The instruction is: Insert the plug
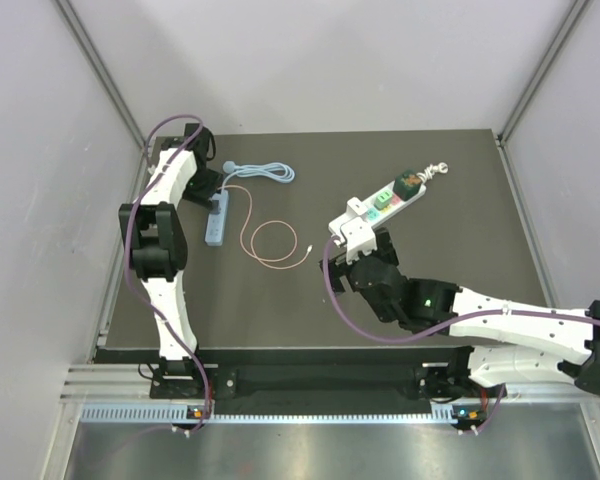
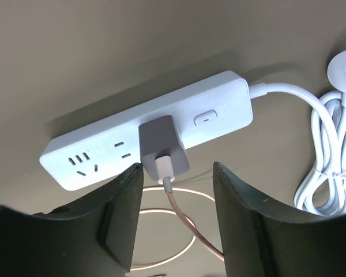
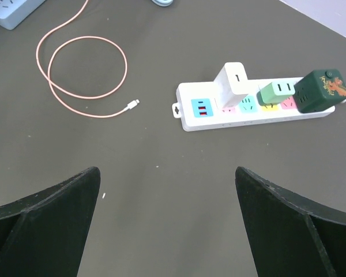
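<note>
The grey plug (image 2: 161, 147) sits pushed into a socket in the middle of the light blue power strip (image 2: 150, 127), and its pink cable (image 2: 187, 222) trails down between my left fingers. My left gripper (image 2: 177, 168) stands open just above the plug. The left fingertip (image 2: 132, 176) is at the plug's corner and the right one is apart from it. From above, the strip (image 1: 217, 218) lies at the table's far left under the left gripper (image 1: 214, 188). My right gripper (image 3: 167, 170) is wide open over bare table with nothing between its fingers.
A white power strip (image 3: 248, 107) holding a white adapter, a green one and a dark green cube lies ahead of the right gripper (image 1: 352, 240). The pink cable's loops (image 1: 270, 240) lie mid-table. The blue strip's white cord (image 1: 265, 172) is coiled at the back.
</note>
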Tool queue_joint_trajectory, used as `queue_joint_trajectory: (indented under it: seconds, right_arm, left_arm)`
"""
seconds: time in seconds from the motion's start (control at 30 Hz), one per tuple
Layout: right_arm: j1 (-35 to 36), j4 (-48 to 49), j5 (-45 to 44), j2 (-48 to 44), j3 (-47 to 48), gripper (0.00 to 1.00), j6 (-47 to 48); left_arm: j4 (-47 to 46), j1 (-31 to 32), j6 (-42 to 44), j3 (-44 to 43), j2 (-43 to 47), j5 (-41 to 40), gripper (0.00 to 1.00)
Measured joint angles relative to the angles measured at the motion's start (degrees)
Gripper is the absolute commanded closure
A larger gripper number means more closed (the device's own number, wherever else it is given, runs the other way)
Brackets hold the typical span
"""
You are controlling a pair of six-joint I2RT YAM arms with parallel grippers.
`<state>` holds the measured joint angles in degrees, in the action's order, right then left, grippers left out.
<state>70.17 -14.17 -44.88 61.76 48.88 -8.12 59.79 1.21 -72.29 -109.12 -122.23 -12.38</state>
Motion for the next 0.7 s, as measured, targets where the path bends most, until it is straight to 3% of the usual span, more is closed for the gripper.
queue_joint_trajectory:
  seconds: [0.43, 0.6, 0.7]
  right_arm:
    - [0.7, -0.2, -2.0, 1.1, 0.0, 0.0, 0.6]
    - [1.0, -0.3, -2.2, 1.9, 0.0, 0.0, 0.7]
    - [1.2, -0.3, -2.5, 2.1, 0.0, 0.0, 0.7]
  left_arm:
    - [1.3, -0.4, 0.5, 0.1, -0.2, 0.8, 0.66]
    - [2.0, -0.7, 1.1, 0.5, 0.0, 1.2, 0.93]
    - [1.6, -1.2, 1.5, 0.7, 0.0, 2.2, 1.0]
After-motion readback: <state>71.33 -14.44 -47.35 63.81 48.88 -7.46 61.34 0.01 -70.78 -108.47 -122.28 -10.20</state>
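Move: About 1 cm back and 1 cm to the left of the left hand, and roughly 1 cm lower, is the cable connector, sticking out of the grey charger between the open fingertips. The charger's middle is 1 cm back, 2 cm left and 3 cm down. The power strip's middle lies about 2 cm back, 1 cm left and 7 cm below, the white cord coil 10 cm ahead, 14 cm right. From the right hand the connector is roughly 24 cm ahead, 33 cm left and 13 cm lower. Closing from a little over half open to almost shut, the left fingers come together on the pink cable's grey neck just behind the connector and pinch it. Meanwhile the hand eases back about 1 cm towards the connector, sinking some 0.5 cm, with the fingers still pointing mostly down and the wrist barely tilting. ##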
